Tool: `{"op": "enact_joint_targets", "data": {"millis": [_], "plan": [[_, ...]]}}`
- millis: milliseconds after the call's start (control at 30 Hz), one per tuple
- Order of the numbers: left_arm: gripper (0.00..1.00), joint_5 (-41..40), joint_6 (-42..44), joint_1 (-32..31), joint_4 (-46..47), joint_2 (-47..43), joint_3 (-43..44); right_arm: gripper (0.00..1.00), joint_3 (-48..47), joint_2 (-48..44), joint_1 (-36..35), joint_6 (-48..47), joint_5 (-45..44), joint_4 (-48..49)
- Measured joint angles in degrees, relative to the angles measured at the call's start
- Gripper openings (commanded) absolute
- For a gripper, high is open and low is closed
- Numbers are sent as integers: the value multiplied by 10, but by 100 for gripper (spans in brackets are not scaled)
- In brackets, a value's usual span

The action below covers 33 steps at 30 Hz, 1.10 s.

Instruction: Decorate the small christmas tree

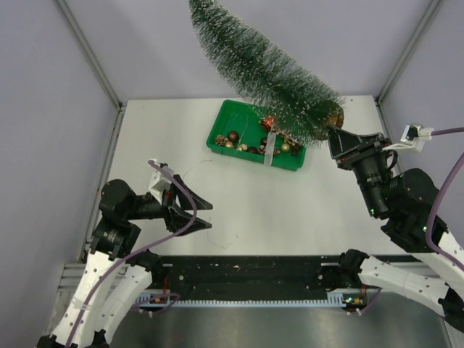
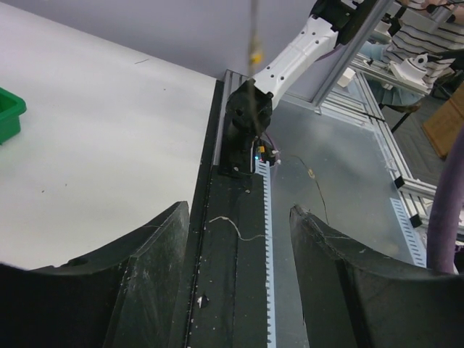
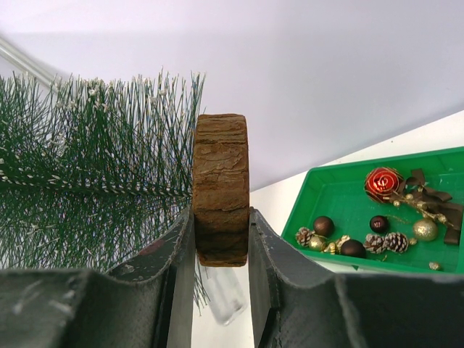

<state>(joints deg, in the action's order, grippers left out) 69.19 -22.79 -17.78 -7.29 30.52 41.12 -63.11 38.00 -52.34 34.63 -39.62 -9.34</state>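
Note:
The small christmas tree (image 1: 268, 69), a dark green frosted bottle-brush cone, hangs in the air above the green tray (image 1: 221, 119), tip pointing up-left. My right gripper (image 1: 335, 125) is shut on its round wooden disc base (image 3: 220, 185), the fingers clamping the disc's two flat faces. The tree's bristles (image 3: 87, 174) fill the left of the right wrist view. In the tray (image 3: 341, 190) lie brown and gold baubles (image 3: 323, 225), pine cones and a red ornament (image 3: 383, 183). My left gripper (image 1: 203, 214) stands open and empty over the table's near left, away from the tree.
A clear plastic piece (image 1: 270, 148) hangs from the tree. The black rail (image 1: 246, 272) and toothed strip run along the table's near edge, seen between my left fingers (image 2: 156, 254). Grey walls enclose the table on three sides.

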Motion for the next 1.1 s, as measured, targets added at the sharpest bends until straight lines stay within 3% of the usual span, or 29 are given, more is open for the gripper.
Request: {"op": "enact_joint_targets", "data": {"millis": [167,533,600,667,700,733,900,1100], "plan": [[63,13,16,-12,-10,0,0,0,0,0,0,0,-1,0],[64,0,169,-14,-157,0,32,0,-29,-4,0,-36,-19,-7],[73,-9,186,-14,-173,0,42,0,-32,-10,0,-40,-25,-6],[74,-13,196,-14,-181,0,49,0,-33,-16,0,-41,-29,-4],[97,-13,196,-14,-183,0,51,0,-33,-19,0,-41,-30,-5],[99,-12,195,-14,-183,0,52,0,-33,-21,0,-41,-31,-5],[99,2,128,-14,-143,7,53,0,-33,-19,0,-40,-32,-6],[99,4,2,-14,-31,13,47,0,-33,-18,0,-37,-31,-5]]}}
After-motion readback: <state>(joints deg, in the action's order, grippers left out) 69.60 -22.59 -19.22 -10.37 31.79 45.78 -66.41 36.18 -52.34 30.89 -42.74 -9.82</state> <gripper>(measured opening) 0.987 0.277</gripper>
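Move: The right gripper holds the christmas tree by its wooden base; the tree's middle is about 18 cm to its left, 7 cm ahead and 12 cm above. The green tray lies on the table some 35 cm ahead, 14 cm left and 46 cm below the right gripper, with the red ball in it about 42 cm ahead and 10 cm left. From the left gripper, the tree's middle is roughly 22 cm ahead, 15 cm right and 26 cm above. Keep the right gripper clamped on the wooden base and carry the tree about 3 cm right and 2.5 cm up, easing slightly back, then hold it there. Meanwhile dip the left gripper some 2 cm beside the thin light wire, tilt it and turn it back, spread its fingers fully from half-open, and finish rising about 4 cm from the low point. ##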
